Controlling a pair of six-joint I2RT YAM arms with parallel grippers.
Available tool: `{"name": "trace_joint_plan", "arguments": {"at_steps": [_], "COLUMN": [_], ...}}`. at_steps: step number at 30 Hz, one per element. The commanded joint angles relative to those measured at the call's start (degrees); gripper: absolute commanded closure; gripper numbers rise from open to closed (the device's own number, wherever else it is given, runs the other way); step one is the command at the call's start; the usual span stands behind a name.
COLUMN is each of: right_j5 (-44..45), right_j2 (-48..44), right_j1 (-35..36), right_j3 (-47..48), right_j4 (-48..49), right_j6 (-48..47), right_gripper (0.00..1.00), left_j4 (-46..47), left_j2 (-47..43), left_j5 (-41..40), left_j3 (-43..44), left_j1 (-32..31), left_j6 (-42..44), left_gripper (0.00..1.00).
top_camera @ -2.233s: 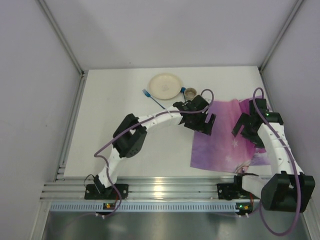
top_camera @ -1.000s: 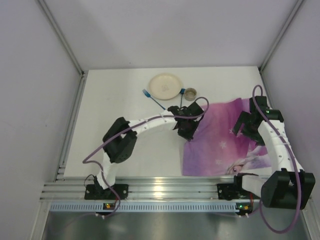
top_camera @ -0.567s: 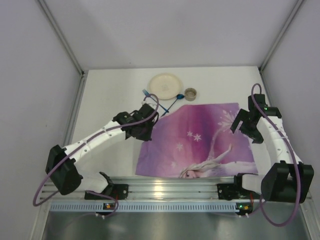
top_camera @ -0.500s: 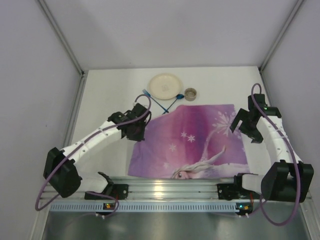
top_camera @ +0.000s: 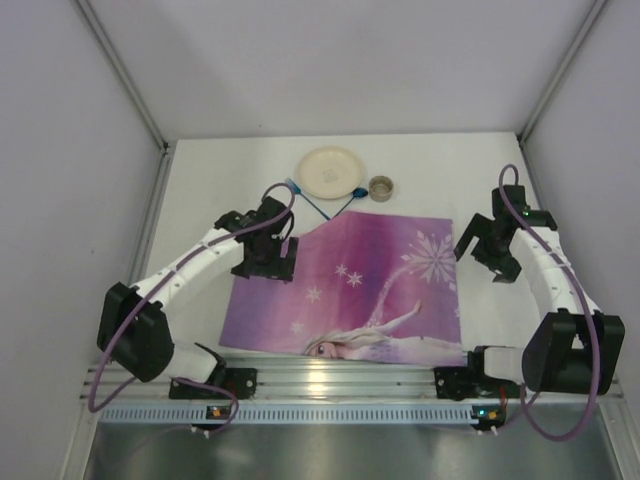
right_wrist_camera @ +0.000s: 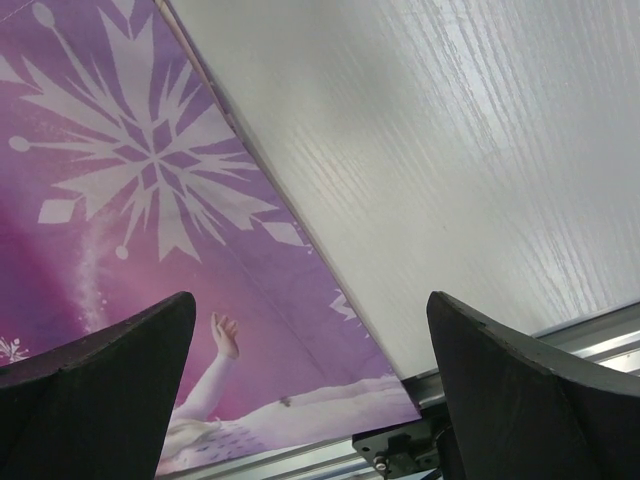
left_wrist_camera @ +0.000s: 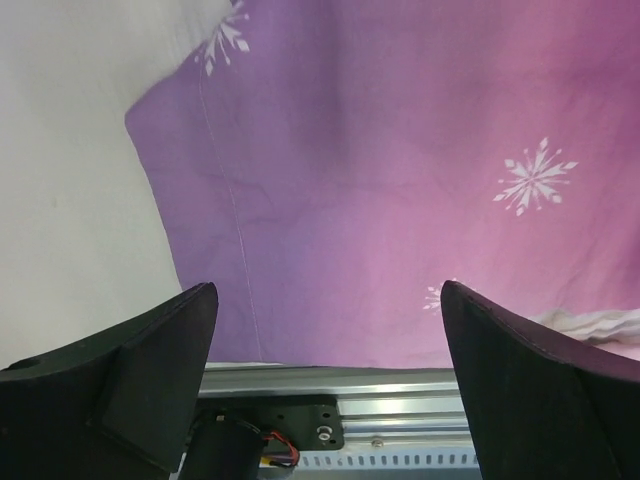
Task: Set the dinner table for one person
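The dinner table (top_camera: 200,200) is a white top with a purple snowflake-printed mat (top_camera: 345,285) spread flat on its near middle. My left gripper (top_camera: 268,260) hovers over the mat's far left corner, open and empty; in the left wrist view the left gripper (left_wrist_camera: 328,292) frames the mat (left_wrist_camera: 380,200) with nothing between its fingers. My right gripper (top_camera: 488,255) hangs open over the mat's right edge. In the right wrist view the right gripper (right_wrist_camera: 310,298) is over the mat (right_wrist_camera: 130,200) and bare table (right_wrist_camera: 450,150).
A cream plate (top_camera: 331,171) and a small round cup (top_camera: 381,187) stand at the back. A blue fork (top_camera: 300,196) and a blue spoon (top_camera: 355,195) lie crossed just beyond the mat's far edge. The ribbed aluminium rail (top_camera: 320,375) runs along the near edge.
The left arm dragged the mat leftward from the right side, unfolding it flat, then opened and let it go. The right arm shifted slightly back, staying open.
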Motion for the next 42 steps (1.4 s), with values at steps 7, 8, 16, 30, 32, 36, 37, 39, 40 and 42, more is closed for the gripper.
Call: {"name": "trace_joint_plan", "arguments": {"at_steps": [7, 8, 16, 30, 32, 36, 37, 39, 40, 42], "right_j5": [-1.96, -1.96, 0.15, -0.90, -1.25, -1.69, -1.61, -1.00, -0.90, -0.64], "right_j2": [0.84, 0.75, 1.19, 7.25, 8.04, 8.40, 8.22, 7.96, 7.78, 7.52], "right_j1": [0.81, 0.81, 0.72, 0.54, 0.54, 0.54, 0.54, 0.54, 0.54, 0.46], "right_j3": [2.23, 2.05, 3.19, 4.69, 5.12, 5.13, 5.04, 4.95, 4.86, 4.78], "right_j4": [1.83, 1.91, 1.12, 2.97, 3.23, 3.32, 3.32, 3.32, 3.23, 3.23], "right_j6": [-1.41, -1.50, -4.22, -4.40, -4.32, -4.14, -4.05, -4.14, -4.31, -4.40], "right_gripper": [0.00, 0.00, 0.00, 0.00, 0.00, 0.00, 0.00, 0.00, 0.00, 0.00], "left_j4": [9.71, 9.97, 6.99, 10.59, 11.20, 12.43, 12.61, 12.87, 13.14, 13.23], "left_j2": [12.80, 15.12, 31.22, 33.85, 35.17, 37.72, 38.42, 40.09, 40.54, 41.50], "left_j5": [2.35, 2.79, 4.02, 4.20, 4.90, 7.45, 7.80, 8.94, 9.38, 11.30], "left_j3": [16.01, 19.42, 28.34, 17.88, 17.96, 19.19, 19.72, 20.07, 20.07, 19.99], "left_j1": [12.48, 13.02, 14.16, 14.25, 14.34, 14.78, 15.04, 15.66, 15.92, 16.71], "left_j6": [5.52, 5.97, 7.90, 7.11, 7.11, 7.03, 7.11, 7.46, 7.55, 8.25], "left_gripper": [0.01, 0.02, 0.21, 0.32, 0.32, 0.39, 0.48, 0.60, 0.72, 0.84]}}
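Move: The slanting far edge of the purple tablecloth, near its left end, lies about 13 cm ahead of the open left hand, straight in line with it and some 9 cm below. The cloth's far-left corner is only about 6 cm ahead and 7 cm left; beyond the edge, the fork lies some 28 cm ahead and 10 cm right, and the plate about 39 cm ahead and 15 cm right. From the right hand that edge is roughly 55 cm left and 12 cm ahead, 10 cm below. The left hand swings forward in a low arc, rising about 4 cm and reaching some 17 cm out past the tablecloth's far edge, then sinks and draws back about 5 cm towards that edge while the fingers, wide open at first, narrow part-way. Low at the table, nearly 9 cm below its starting height, it creeps slightly forward and to the right, the wrist tipped by only about 10 degrees, and the fingers close to pinch the folded edge near the cloth's left end. ##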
